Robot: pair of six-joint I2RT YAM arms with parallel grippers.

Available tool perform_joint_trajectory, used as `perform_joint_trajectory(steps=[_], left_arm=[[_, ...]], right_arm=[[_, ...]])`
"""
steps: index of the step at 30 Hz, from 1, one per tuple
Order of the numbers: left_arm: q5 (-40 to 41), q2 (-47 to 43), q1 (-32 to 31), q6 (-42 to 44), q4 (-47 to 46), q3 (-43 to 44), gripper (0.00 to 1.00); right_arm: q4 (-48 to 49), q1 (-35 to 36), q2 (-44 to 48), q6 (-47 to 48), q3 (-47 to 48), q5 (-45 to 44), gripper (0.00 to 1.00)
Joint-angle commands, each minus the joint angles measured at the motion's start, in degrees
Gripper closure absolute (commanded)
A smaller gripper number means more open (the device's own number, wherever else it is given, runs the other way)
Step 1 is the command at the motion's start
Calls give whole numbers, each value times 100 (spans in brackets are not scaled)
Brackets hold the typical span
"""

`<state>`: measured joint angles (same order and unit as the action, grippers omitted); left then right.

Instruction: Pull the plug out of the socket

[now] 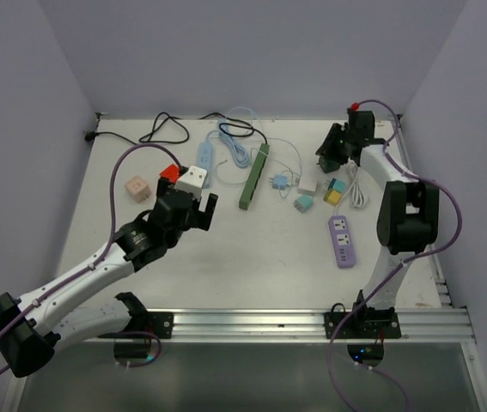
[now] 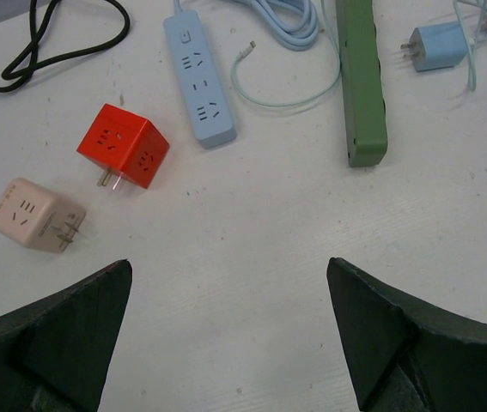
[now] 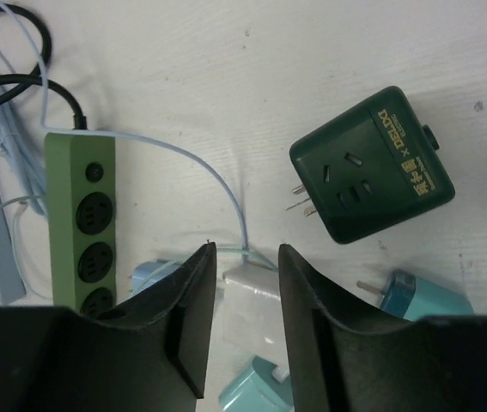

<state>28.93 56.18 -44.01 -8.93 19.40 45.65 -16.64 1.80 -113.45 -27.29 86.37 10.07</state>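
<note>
My right gripper (image 3: 247, 249) is open and hovers over a white plug (image 3: 247, 292) with a thin light-blue cable, which lies between and below the fingers. A dark green adapter cube (image 3: 372, 163) with bare prongs lies to its right. The green power strip (image 3: 80, 223) lies to its left and also shows in the top view (image 1: 254, 176). My left gripper (image 2: 228, 262) is open and empty over bare table. A red cube adapter (image 2: 124, 146), a pink cube adapter (image 2: 30, 215) and a blue power strip (image 2: 198, 77) lie beyond it. I cannot tell which plug sits in a socket.
A purple power strip (image 1: 340, 239) lies near the right arm. Teal plugs (image 3: 415, 296) and a yellow cube (image 1: 332, 196) cluster by the white plug. A black cable (image 1: 164, 129) and coiled blue cable (image 1: 236, 146) lie at the back. Walls enclose the table.
</note>
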Motion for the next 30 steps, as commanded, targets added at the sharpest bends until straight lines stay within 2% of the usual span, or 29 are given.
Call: perform_joint_trajectory(steps=[1,4,8,15,20,25,30], left_arm=[[262,-81,85,-74,-120,216,0],[421,-274,234,-214,-199,164,0],[447,-389,533,-425,-217,172,0],[649,-520,1078,-794,-120,269,0],[1219,-915,1210,-839,-226,146,0],[1449,-1154,1202,-698,-296,32,0],[1493,-1022,1210,-663,-252,49,0]], right_arm=[[425,-40,1201,144,-208,101,59],[102,-31,1781,434,-226,303,44],[-111,22,2756,742,-716,356,33],[-242,197,5022,813,-2395,224,23],[-506,443,5954,795,-3299,233,19],[-839,882,6177,839,-3496,14,3],[-902,1006,6107,541,-3486,-988,1]])
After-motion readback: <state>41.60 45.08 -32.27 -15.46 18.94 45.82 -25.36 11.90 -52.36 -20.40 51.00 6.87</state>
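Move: The right hand is just off the dark green plug, empty and partly open; the plug lies about 5 cm ahead, 5 cm right and 6 cm lower. Nearer the base, the white plug is some 4 cm back and 3 cm left of the hand, the teal plug 4 cm back and 8 cm right. From the left hand, the red plug is about 24 cm ahead, 10 cm left and 16 cm down; the pink plug about 20 cm ahead and 20 cm left. The right hand springs up and away from the dark green plug, climbing about 20 cm while it draws back past the white and teal plugs some 22 cm towards its base, then sinks again by 7 cm as its fingers spread from about a third open to wide and its tips lift by some 20 degrees. Meanwhile the empty left hand, still wide open, sweeps about 10 cm left and 6 cm up, swinging counter-clockwise to face the red and pink plugs without going down to either. ##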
